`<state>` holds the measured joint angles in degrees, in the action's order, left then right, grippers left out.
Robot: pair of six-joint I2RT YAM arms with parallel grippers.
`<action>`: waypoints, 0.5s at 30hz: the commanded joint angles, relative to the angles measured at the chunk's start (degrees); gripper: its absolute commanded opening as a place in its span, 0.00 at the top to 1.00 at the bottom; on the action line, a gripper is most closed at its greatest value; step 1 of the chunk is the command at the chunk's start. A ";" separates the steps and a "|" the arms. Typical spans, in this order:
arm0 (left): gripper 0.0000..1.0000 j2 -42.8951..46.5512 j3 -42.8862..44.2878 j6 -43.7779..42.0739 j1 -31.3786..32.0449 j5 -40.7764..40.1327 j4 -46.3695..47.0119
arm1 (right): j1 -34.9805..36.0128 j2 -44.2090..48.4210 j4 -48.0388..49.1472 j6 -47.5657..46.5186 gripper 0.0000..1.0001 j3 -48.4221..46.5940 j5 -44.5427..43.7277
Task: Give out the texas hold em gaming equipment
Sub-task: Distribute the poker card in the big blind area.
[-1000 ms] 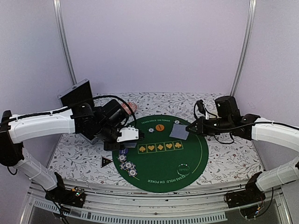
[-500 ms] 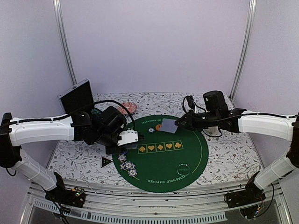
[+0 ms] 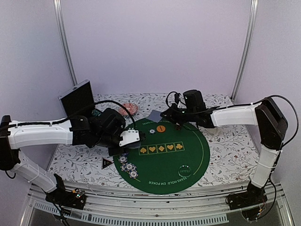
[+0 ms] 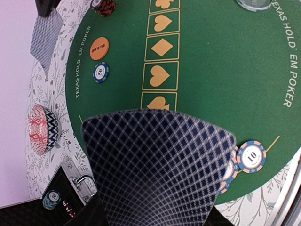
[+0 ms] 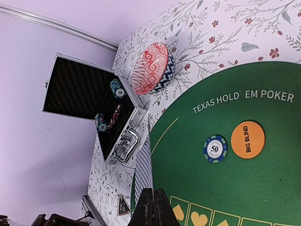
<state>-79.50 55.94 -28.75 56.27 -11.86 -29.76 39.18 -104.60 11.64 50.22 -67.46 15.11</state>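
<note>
My left gripper is part open around a deck of playing cards, held over the near-left part of the green poker mat; the deck's blue-checked back hides the jaws in the left wrist view. My right gripper is shut on a single card above the mat's far-left edge. That card shows edge-on beside the closed fingertips. A blue 50 chip and an orange Big Blind button lie on the mat. Several chips sit at the mat's near-left rim.
An open chip case with chips inside and a raised lid stands at the far left. A pink patterned dish sits beside it. A black triangle lies left of the mat and a clear disc near its front.
My right arm has swung left across the far side of the mat, carrying the card from the right to the far-left edge. The left arm with the deck has barely shifted.
</note>
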 commanded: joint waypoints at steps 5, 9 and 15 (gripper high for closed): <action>0.51 3.07 -1.55 0.45 0.93 -0.03 3.17 | 2.84 -12.19 5.75 5.24 0.98 -9.73 -0.47; 0.51 3.62 -2.08 0.13 0.94 -0.46 3.52 | 3.95 -16.33 8.09 7.58 0.98 -11.67 -0.47; 0.51 4.53 -2.61 -0.16 0.83 -0.67 3.92 | 4.53 -21.89 8.67 10.09 0.98 -15.36 0.04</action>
<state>-76.77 54.30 -28.84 56.27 -12.34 -27.99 43.42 -123.15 18.17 57.82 -79.81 15.16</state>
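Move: The card pinched in my right hand is bound for the bare felt by the big blind, some 6 cm ahead and 12 cm to the left of this hand, about 14 cm below. The 50 chip lies 5 cm ahead and 5 cm left; the orange big blind button is 6 cm straight ahead; the patterned bowl stands about 20 cm ahead and 20 cm left. From my left hand, that felt lies roughly 22 cm ahead and 4 cm right. My right hand keeps its shut pinch on the card and carries it left about 7 cm while sinking about 6 cm, easing forward only at first. It descends towards the felt left of the 50 chip, the wrist tipping slightly. ##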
